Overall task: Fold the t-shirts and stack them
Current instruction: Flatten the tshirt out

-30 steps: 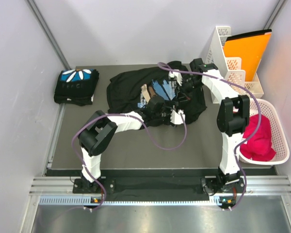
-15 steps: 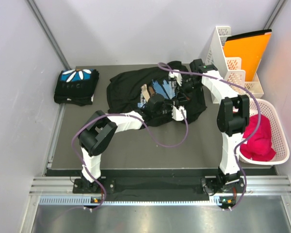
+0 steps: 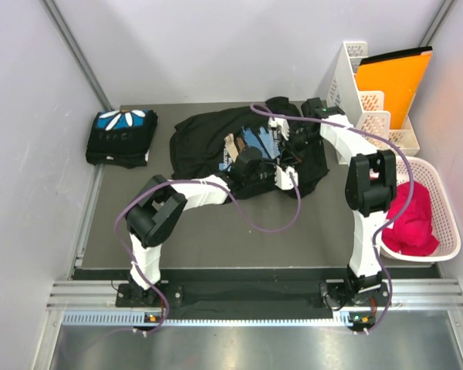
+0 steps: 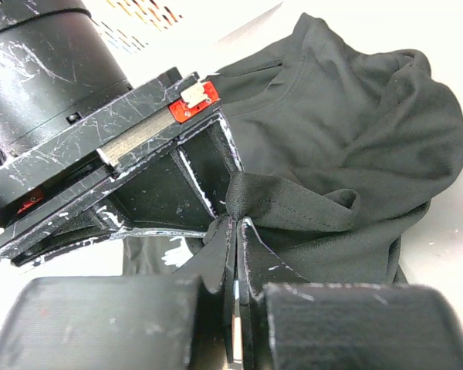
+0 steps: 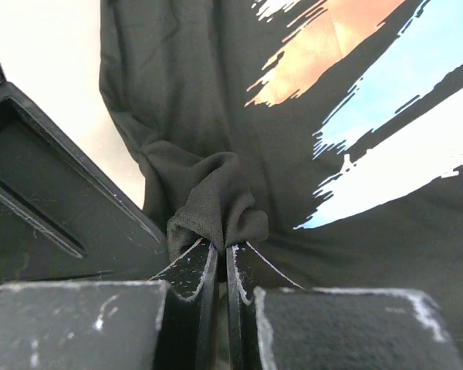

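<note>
One black t-shirt (image 3: 208, 139) with a blue-and-tan brush print (image 5: 370, 100) lies crumpled at the back middle of the mat. My left gripper (image 3: 287, 174) is at its right part, shut on a pinched fold of black cloth (image 4: 293, 204). Just behind it, my right gripper (image 3: 295, 141) is shut on another bunched fold (image 5: 216, 196) beside the print. The two grippers sit close together; the right one's body (image 4: 100, 154) fills the left wrist view's upper left. A second t-shirt (image 3: 122, 137), folded with a blue and white petal print on top, rests at the back left.
A white organizer rack (image 3: 347, 77) with an orange folder (image 3: 392, 81) stands at the back right. In front of it, a white basket (image 3: 446, 223) holds a pink cloth (image 3: 413, 216). Walls close in on both sides of the grey mat (image 3: 216, 231).
My left gripper has shut on a fold of the black t-shirt and shifted slightly toward the back right. The right gripper keeps its hold in place.
</note>
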Controlling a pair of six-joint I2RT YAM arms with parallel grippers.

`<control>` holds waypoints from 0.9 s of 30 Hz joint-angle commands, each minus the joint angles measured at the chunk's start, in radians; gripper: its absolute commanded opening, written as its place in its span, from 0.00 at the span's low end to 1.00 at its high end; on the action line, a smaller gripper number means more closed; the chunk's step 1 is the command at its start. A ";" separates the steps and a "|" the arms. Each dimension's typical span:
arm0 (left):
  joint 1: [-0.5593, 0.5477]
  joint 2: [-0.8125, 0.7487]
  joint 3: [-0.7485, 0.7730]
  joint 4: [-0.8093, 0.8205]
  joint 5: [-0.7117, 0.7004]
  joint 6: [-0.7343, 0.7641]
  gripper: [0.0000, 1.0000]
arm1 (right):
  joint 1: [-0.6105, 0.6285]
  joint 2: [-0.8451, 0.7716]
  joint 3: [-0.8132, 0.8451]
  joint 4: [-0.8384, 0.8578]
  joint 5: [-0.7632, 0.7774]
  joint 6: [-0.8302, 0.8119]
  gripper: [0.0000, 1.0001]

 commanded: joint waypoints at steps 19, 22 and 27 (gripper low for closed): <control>0.018 -0.182 -0.079 0.040 -0.120 0.036 0.00 | -0.070 -0.129 0.070 0.175 0.098 0.129 0.30; 0.020 -0.208 -0.095 0.032 -0.140 0.035 0.00 | -0.076 -0.135 0.061 0.195 0.126 0.143 0.36; 0.026 -0.241 -0.107 0.020 -0.163 0.030 0.00 | -0.093 -0.147 0.034 0.213 0.140 0.142 0.41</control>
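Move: Both closed hands already hold the same bunched fold of the black t-shirt, right at their fingertips. From the left hand, the shirt's painted print lies about 10 cm left, 2 cm ahead and some 8 cm below. From the right hand, the collar is roughly 10 cm ahead, 5 cm right and 8 cm below; the far sleeve is about 13 cm ahead, 2 cm left and equally low. Right hand releases the fold, heading 6 cm forward, up and right; left keeps it, rising 5 cm, leftward. ##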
